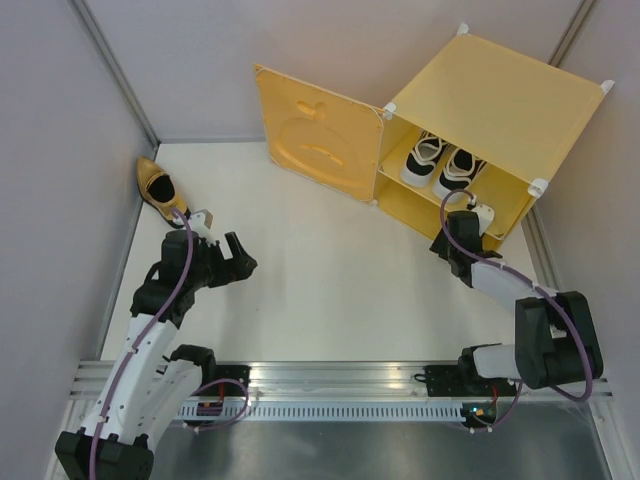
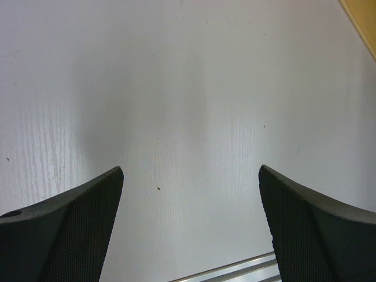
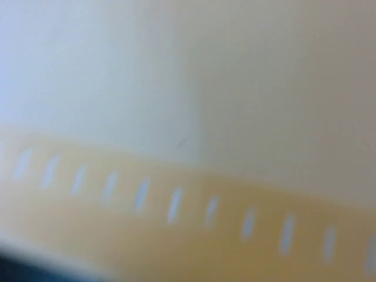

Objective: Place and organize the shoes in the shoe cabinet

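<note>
The yellow shoe cabinet (image 1: 500,100) stands at the back right, its door (image 1: 315,135) with the embossed face swung open to the left. Two black-and-white sneakers (image 1: 425,155) (image 1: 458,168) sit side by side on its upper level. One gold loafer (image 1: 160,185) lies by the left wall. My left gripper (image 1: 238,258) hovers open and empty over bare table (image 2: 189,170), to the right of the loafer. My right gripper (image 1: 478,218) is just in front of the cabinet's lower opening, fingertips over the table. The right wrist view is a blur of yellow plastic (image 3: 176,235) with pale slits and shows no fingers.
Grey panel walls close in the table on the left (image 1: 60,200) and right (image 1: 600,230). An aluminium rail (image 1: 330,375) runs along the near edge, also seen as the rail (image 2: 235,267) under my left fingers. The open door juts over the table's back middle.
</note>
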### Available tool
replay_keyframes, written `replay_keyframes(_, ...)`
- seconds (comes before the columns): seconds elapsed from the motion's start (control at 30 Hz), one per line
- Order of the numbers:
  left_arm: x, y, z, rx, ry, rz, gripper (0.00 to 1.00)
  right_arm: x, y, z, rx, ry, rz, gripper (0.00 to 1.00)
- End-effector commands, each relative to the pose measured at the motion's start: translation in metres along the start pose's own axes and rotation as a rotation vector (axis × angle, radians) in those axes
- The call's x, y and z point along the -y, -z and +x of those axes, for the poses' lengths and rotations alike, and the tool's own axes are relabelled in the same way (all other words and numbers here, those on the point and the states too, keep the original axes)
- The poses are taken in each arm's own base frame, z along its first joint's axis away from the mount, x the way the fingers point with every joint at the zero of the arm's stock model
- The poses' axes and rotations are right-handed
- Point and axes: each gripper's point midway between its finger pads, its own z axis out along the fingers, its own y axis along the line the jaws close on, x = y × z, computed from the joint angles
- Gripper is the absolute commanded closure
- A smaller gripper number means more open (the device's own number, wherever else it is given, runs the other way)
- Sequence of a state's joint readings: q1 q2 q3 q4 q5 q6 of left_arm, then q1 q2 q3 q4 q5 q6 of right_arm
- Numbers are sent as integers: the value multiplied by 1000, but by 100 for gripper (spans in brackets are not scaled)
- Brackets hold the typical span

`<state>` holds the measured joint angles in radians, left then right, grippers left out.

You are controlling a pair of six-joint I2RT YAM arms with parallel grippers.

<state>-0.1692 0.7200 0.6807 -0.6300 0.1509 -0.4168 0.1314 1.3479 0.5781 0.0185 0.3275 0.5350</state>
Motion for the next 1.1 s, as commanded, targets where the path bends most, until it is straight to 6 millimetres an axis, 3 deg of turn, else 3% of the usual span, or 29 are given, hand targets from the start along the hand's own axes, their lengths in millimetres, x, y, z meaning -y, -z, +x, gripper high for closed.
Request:
replay_keyframes(0.0,-3,0,-6,28,-22,-13,1,-31,24,-44,90,-45,-145,42)
replay_keyframes(0.17,-4,-1,-6,28,-21,-18,2,-35,58,-14,-65,16,-243,30)
replay_keyframes(0.27,-6,-1,-6,29,-15,-26,1,-45,90,2,-132,40,-380,19)
replay_keyframes(0.53,-20,-10,-10,14,26,-126,0,-54,173,3,-149,154,-619,2)
replay_keyframes(0.63,-27,-15,-20,21,57,-189,0,-58,196,3,-159,187,-695,2)
replay_keyframes(0.73,-33,-22,-37,33,91,-262,0,-63,220,1,-137,211,-777,2)
replay_keyframes(0.9,-42,-31,-91,147,136,-383,0,-58,247,-6,-48,255,-829,2)
replay_keyframes(1.07,-79,-57,-138,272,220,-509,0,-56,262,-9,22,253,-872,2)
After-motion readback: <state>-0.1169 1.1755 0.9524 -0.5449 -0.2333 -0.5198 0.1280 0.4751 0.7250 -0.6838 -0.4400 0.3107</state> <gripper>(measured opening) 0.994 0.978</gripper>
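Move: The remaining gold shoe lies about 32 cm ahead of the left hand, 29 cm to its left and 12 cm below; the open cabinet door stands some 39 cm ahead and 18 cm to the right of that hand. The placed gold shoe, in the lower compartment, is roughly 8 cm ahead of the right hand and 8 cm to its right. From the right hand, the right white shoe is about 14 cm ahead, 5 cm right and 12 cm up. Back, up and to the left, the right hand draws out of the cabinet's lower compartment, away from the placed gold shoe, some 15 cm back and 17 cm up, turning about 45 degrees counter-clockwise as its fingers go from half to wide open. The left hand hardly stirs at first, dips slightly, then swings forward-left about 12 cm towards the remaining gold shoe, rising out of the dip and turning counter-clockwise, fingers still wide. ##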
